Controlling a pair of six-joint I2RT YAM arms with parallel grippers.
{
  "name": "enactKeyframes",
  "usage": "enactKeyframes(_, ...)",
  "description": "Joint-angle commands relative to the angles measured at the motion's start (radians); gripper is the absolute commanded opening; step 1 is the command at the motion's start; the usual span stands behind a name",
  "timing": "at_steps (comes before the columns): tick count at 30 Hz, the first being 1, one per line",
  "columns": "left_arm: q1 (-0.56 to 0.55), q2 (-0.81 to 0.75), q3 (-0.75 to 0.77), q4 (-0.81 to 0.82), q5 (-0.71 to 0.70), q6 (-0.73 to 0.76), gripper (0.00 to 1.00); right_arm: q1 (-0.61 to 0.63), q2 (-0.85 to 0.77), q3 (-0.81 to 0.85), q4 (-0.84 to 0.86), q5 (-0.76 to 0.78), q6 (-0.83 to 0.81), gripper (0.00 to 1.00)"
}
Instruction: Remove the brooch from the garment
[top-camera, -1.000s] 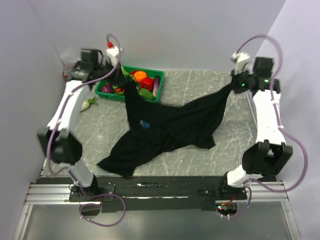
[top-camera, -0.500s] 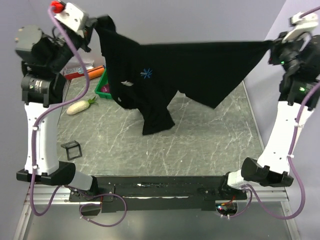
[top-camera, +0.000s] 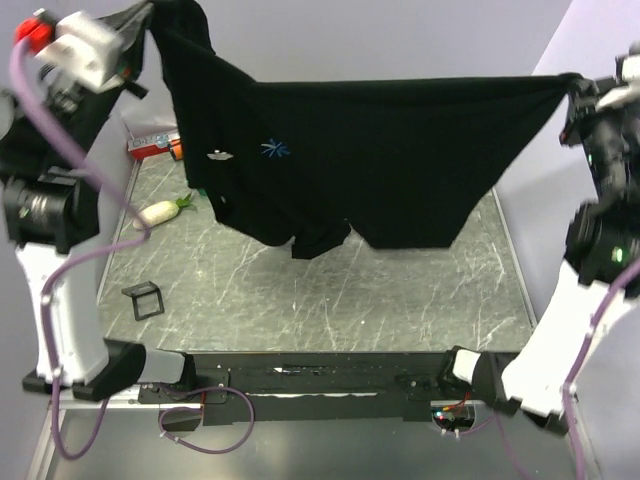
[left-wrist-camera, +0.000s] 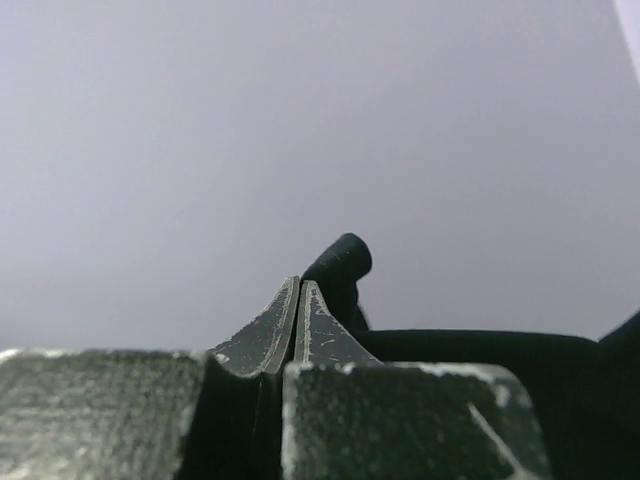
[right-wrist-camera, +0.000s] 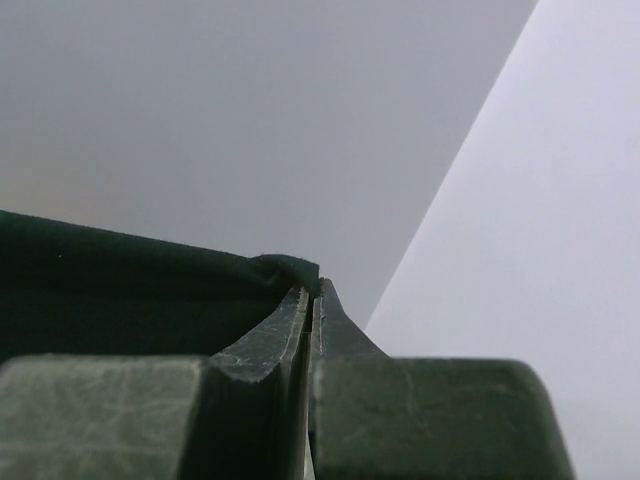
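The black garment (top-camera: 400, 150) hangs stretched high above the table between both arms. My left gripper (top-camera: 150, 18) is shut on its upper left corner, and a fold of the cloth (left-wrist-camera: 340, 265) shows past the fingertips in the left wrist view. At the far right, my right gripper (top-camera: 572, 88) is shut on the other corner, with the fabric (right-wrist-camera: 120, 290) running off to the left in the right wrist view. The brooch (top-camera: 274, 149), a tiny bluish star, is pinned on the cloth's left part. A small white label (top-camera: 216, 155) sits just left of it.
A white radish (top-camera: 160, 211) lies on the grey marbled table (top-camera: 400, 290) at the left. A small black square frame (top-camera: 146, 299) sits near the left arm. A red and orange object (top-camera: 150, 149) shows behind the left arm. Walls stand close on both sides.
Both arms have lifted the garment off the table and pulled it taut and higher. The cloth now hides the green tray. The brooch has risen with the cloth.
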Motion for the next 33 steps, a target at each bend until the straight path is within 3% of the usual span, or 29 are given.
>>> enactKeyframes(1,0.005,-0.126,-0.016,0.205,0.031,0.007,0.01,-0.013,-0.114,0.031,0.005,0.062,-0.090,0.00)
enactKeyframes(7,0.005,-0.123,0.077,0.368,0.022,-0.054,0.01,-0.013,-0.195,0.094,-0.091,0.201,-0.173,0.00)
enactKeyframes(14,0.005,0.009,0.241,0.518,0.088,-0.096,0.01,-0.013,-0.243,0.128,-0.144,0.223,-0.135,0.00)
enactKeyframes(17,0.005,0.006,0.176,0.492,0.137,-0.108,0.01,-0.013,-0.287,0.009,-0.117,0.220,-0.138,0.00)
enactKeyframes(20,0.005,-0.034,-0.017,0.500,0.174,-0.133,0.01,-0.013,-0.347,-0.185,-0.071,0.198,-0.159,0.00)
enactKeyframes(24,-0.001,0.001,-0.206,0.452,0.230,-0.163,0.01,-0.013,-0.405,-0.548,0.010,0.192,-0.193,0.00)
enactKeyframes(29,-0.090,0.168,-0.332,0.408,0.220,-0.076,0.01,-0.013,-0.405,-0.913,0.139,0.223,-0.260,0.00)
enactKeyframes(33,-0.179,0.371,-0.338,0.353,0.201,0.034,0.01,-0.014,-0.298,-1.164,0.374,0.385,-0.273,0.00)
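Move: Out of the left hand hangs one corner of the garment, the right hand holding the other. The middle of the table lies some 65 cm below the left hand, 6 cm ahead and 19 cm right; from the right hand, 57 cm below, 6 cm ahead and 35 cm left. On the cloth, fore-and-aft level with the left hand, the blue brooch sits about 14 cm right and 16 cm below, the white brooch 7 cm right and 17 cm below. Swinging the stretched garment back towards the bases and up, both hands travel nearly 20 cm back, fingers tipping up, then whip forward and down towards the table, drifting right. The left comes some 35 cm forward and 27 cm down; the right drops about 35 cm while coming 19 cm forward. Fingers tip down again and keep their pinch on the corners. ##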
